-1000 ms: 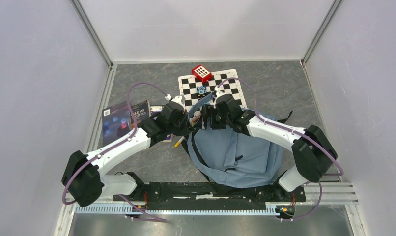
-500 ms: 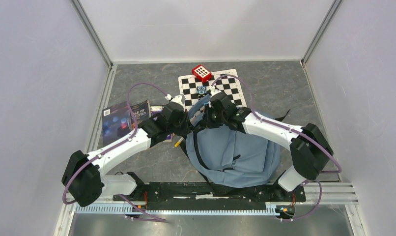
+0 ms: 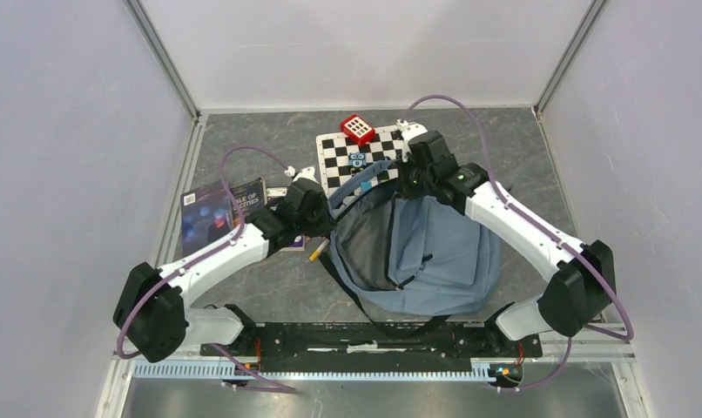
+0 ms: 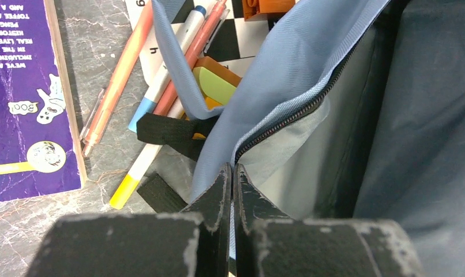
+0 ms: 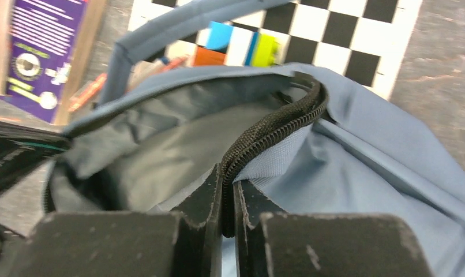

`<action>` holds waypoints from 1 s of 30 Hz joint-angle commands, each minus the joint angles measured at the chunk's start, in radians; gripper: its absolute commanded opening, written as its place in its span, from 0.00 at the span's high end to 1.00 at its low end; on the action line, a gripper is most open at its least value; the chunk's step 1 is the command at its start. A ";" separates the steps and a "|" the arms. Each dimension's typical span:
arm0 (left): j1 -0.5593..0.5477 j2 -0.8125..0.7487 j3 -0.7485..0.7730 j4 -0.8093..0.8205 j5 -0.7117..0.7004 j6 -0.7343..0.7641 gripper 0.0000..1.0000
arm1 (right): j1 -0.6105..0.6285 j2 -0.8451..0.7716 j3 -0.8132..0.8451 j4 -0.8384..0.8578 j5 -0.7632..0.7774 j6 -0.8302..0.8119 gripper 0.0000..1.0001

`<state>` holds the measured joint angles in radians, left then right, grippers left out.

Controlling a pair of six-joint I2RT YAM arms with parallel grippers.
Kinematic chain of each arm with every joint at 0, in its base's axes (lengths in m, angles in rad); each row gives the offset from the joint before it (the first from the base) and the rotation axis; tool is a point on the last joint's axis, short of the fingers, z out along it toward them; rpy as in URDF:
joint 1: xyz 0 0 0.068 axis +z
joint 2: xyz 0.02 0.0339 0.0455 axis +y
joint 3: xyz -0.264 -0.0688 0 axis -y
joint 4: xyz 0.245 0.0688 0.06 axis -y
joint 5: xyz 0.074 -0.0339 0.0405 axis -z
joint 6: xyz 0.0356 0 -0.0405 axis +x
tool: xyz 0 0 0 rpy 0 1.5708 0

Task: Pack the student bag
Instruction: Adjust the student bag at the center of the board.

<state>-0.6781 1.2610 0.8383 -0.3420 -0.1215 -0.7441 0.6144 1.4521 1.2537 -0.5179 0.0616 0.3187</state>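
Observation:
The student bag [image 3: 435, 252] is a blue-grey backpack lying mid-table, its mouth pulled wide so the dark lining [image 3: 365, 239] shows. My left gripper [image 3: 327, 219] is shut on the bag's left rim; in the left wrist view [image 4: 231, 171] blue fabric beside the zipper [image 4: 293, 115] is pinched between the jaws. My right gripper [image 3: 401, 180] is shut on the far rim, and in the right wrist view [image 5: 228, 178] the black zipper band [image 5: 276, 130] runs down between its jaws. The bag's carry handle [image 5: 161, 34] arches above the opening.
A checkerboard mat [image 3: 391, 155] lies beyond the bag, with a red keypad toy [image 3: 357, 129] and a small blue toy [image 3: 357, 159] on it. Books [image 3: 219, 209] lie to the left. Several pens and markers [image 4: 155, 86] and sticky notes [image 4: 216, 83] sit beside the bag's left rim.
My right gripper has shut on the zipper edge and pulled it up and to the far right, spreading the bag's mouth open. The left gripper has kept its hold, barely moving.

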 commanded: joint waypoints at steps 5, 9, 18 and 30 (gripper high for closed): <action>0.038 0.039 0.010 -0.018 -0.067 -0.041 0.98 | -0.151 -0.090 0.002 -0.140 0.121 -0.271 0.94; 0.042 0.044 0.006 -0.011 -0.069 -0.038 0.98 | -0.189 -0.111 -0.107 -0.111 0.213 -0.311 0.95; 0.045 0.085 -0.015 0.048 0.016 0.034 0.98 | -0.211 -0.090 -0.320 0.092 0.293 -0.394 0.85; 0.043 0.117 0.023 0.072 0.087 0.067 0.98 | -0.219 -0.136 -0.204 -0.039 0.447 -0.465 0.18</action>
<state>-0.6415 1.3830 0.8349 -0.2726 -0.0296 -0.7200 0.4065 1.3991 0.9939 -0.5327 0.4095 -0.1200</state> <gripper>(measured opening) 0.032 0.760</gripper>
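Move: The right hand holds the student bag's raised zipped rim; the bag's right half, where the rim is being taken, lies roughly 17 cm to its right, 2 cm back and 11 cm lower. The coloured blocks are about 11 cm ahead of it and 8 cm left, the chessboard's middle 17 cm ahead and 6 cm left, both some 15 cm below. The left hand pinches the left rim: the bag's middle is about 25 cm right, 2 cm back and 6 cm below, the yellow marker 4 cm left, level, 9 cm below. Rightward about 17 cm, nearly level at first and then dipping some 9 cm, the right hand carries the pinched rim over to the bag's right half, rolling about 35 degrees so that the fingers no longer lean left. Low there, the fingers open wide, letting go of the rim, and the hand starts to lift. The left keeps its pinch on the left rim, ending about 3 cm lower. ##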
